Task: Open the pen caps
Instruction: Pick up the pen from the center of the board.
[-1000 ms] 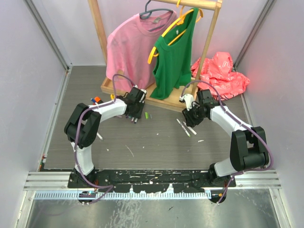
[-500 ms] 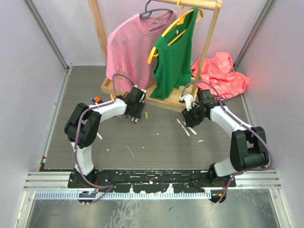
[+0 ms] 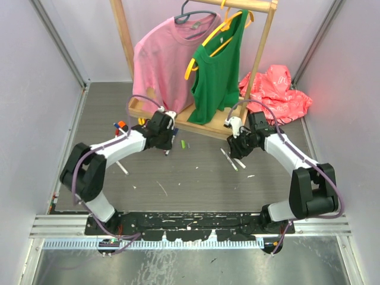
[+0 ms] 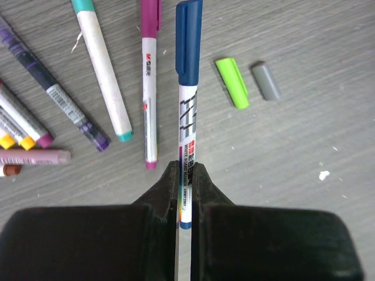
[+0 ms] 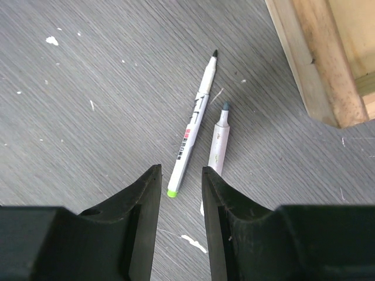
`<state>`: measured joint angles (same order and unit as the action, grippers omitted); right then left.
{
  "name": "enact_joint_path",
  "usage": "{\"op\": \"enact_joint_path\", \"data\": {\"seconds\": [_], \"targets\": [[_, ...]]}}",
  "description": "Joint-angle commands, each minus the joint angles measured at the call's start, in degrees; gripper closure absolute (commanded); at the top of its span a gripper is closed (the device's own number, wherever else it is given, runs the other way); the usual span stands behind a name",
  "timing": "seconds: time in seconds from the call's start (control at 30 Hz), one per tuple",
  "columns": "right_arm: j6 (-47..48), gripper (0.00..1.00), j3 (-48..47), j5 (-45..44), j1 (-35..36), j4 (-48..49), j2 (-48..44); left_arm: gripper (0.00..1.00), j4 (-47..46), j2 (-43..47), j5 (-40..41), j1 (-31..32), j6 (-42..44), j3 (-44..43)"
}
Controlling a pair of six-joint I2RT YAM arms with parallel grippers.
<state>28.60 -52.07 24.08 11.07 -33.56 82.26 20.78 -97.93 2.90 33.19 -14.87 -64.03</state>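
My left gripper [image 4: 186, 175] is shut on the lower barrel of a white marker [image 4: 186, 129] whose blue pen cap [image 4: 188, 41] is still on and points away from me. A loose green cap [image 4: 232, 83] and a loose grey cap [image 4: 266, 81] lie to its right. In the top view the left gripper [image 3: 165, 146] sits beside the green cap [image 3: 184, 144]. My right gripper [image 5: 180, 175] stands open and holds nothing, just above two uncapped markers [image 5: 193, 132] [image 5: 218, 143] on the floor.
Several capped markers [image 4: 102, 67] lie left of the held one, with more at the far left [image 3: 122, 126]. The wooden rack base [image 3: 178, 116] [image 5: 319, 58] with a pink shirt and a green top stands just behind both grippers. A red bag [image 3: 276, 89] lies back right.
The left gripper has closed on the blue-capped marker, and the left arm's elbow has swung out to the left. The right arm has not moved.
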Motion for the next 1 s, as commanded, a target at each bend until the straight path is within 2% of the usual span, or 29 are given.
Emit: {"op": "enact_joint_path", "data": {"seconds": [0.0, 0.2, 0.3, 0.37, 0.5, 0.53, 0.6, 0.63, 0.67, 0.73, 0.8, 0.97], "targets": [[0.65, 0.60, -1.94, 5.12, -0.07, 0.16, -4.82, 1.00, -5.80, 8.95, -5.01, -0.23, -2.80, 4.44], [0.26, 0.60, -2.48, 17.87, -0.13, 0.75, -10.63, 1.00, -21.27, 20.92, -16.23, -0.01, -10.70, 18.01], [-3.77, 0.60, -2.74, 23.32, 0.05, 5.31, -14.04, 1.00, -29.61, 27.63, -17.54, 1.35, -14.87, 23.77], [-8.37, 0.56, -2.86, 27.22, 0.09, 9.85, -15.75, 1.00, -36.27, 32.01, -17.43, 2.99, -17.97, 27.81], [-24.47, 0.42, 1.10, 37.36, 0.01, 28.27, -18.20, 1.00, -49.28, 37.29, -13.57, 7.74, -22.51, 34.07], [-31.16, 0.37, 3.82, 38.75, 0.04, 35.11, -18.65, 1.00, -51.41, 38.11, -11.81, 9.38, -22.96, 35.06], [-44.82, 0.32, 10.67, 41.91, 0.09, 54.80, -19.45, 1.00, -55.42, 38.92, -7.86, 12.60, -23.18, 36.98], [-48.12, 0.29, 14.69, 42.20, 0.02, 62.01, -20.17, 1.00, -56.86, 39.05, -6.91, 14.01, -23.14, 37.49], [-53.09, 0.19, 18.42, 42.11, -0.10, 69.85, -21.27, 1.00, -58.38, 39.12, -4.74, 15.38, -22.99, 37.95], [-60.34, 0.07, 24.88, 41.74, -0.46, 83.00, -22.30, 1.00, -62.08, 38.62, -1.44, 18.02, -22.38, 38.91], [-64.46, 0.02, 27.69, 40.83, -0.53, 88.00, -22.19, 1.00, -65.48, 37.47, 1.73, 20.89, -21.43, 39.32], [-67.19, 0.00, 26.46, 39.79, -0.53, 85.22, -21.72, 1.00, -70.29, 33.88, 9.50, 26.11, -18.45, 38.71]]}}
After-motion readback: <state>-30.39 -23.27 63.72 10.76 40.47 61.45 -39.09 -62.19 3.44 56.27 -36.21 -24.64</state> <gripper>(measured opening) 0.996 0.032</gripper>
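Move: The blue-capped pen is already clear of the board in my left fingers; I am taking it to my right gripper, roughly 28 cm to the right and 4 cm nearer the base. Below the left hand, the magenta pen is about 7 cm ahead and 1 cm right, the green cap 4 cm ahead and 6 cm right. From my empty right hand, the blue pen is some 27 cm left and 7 cm ahead, about level; the green-ended pen lies 5 cm below, 2 cm ahead and 4 cm left. My left hand keeps its pinch on the blue pen and carries it up about 16 cm, back and right, rolling over 50 degrees so the fingers swing rightwards and the cap end tips upward. Meanwhile my right hand climbs steeply, goes left about 10 cm and draws back somewhat, dipping slightly late on, its fingers swinging leftwards and spreading wide to face the pen. ##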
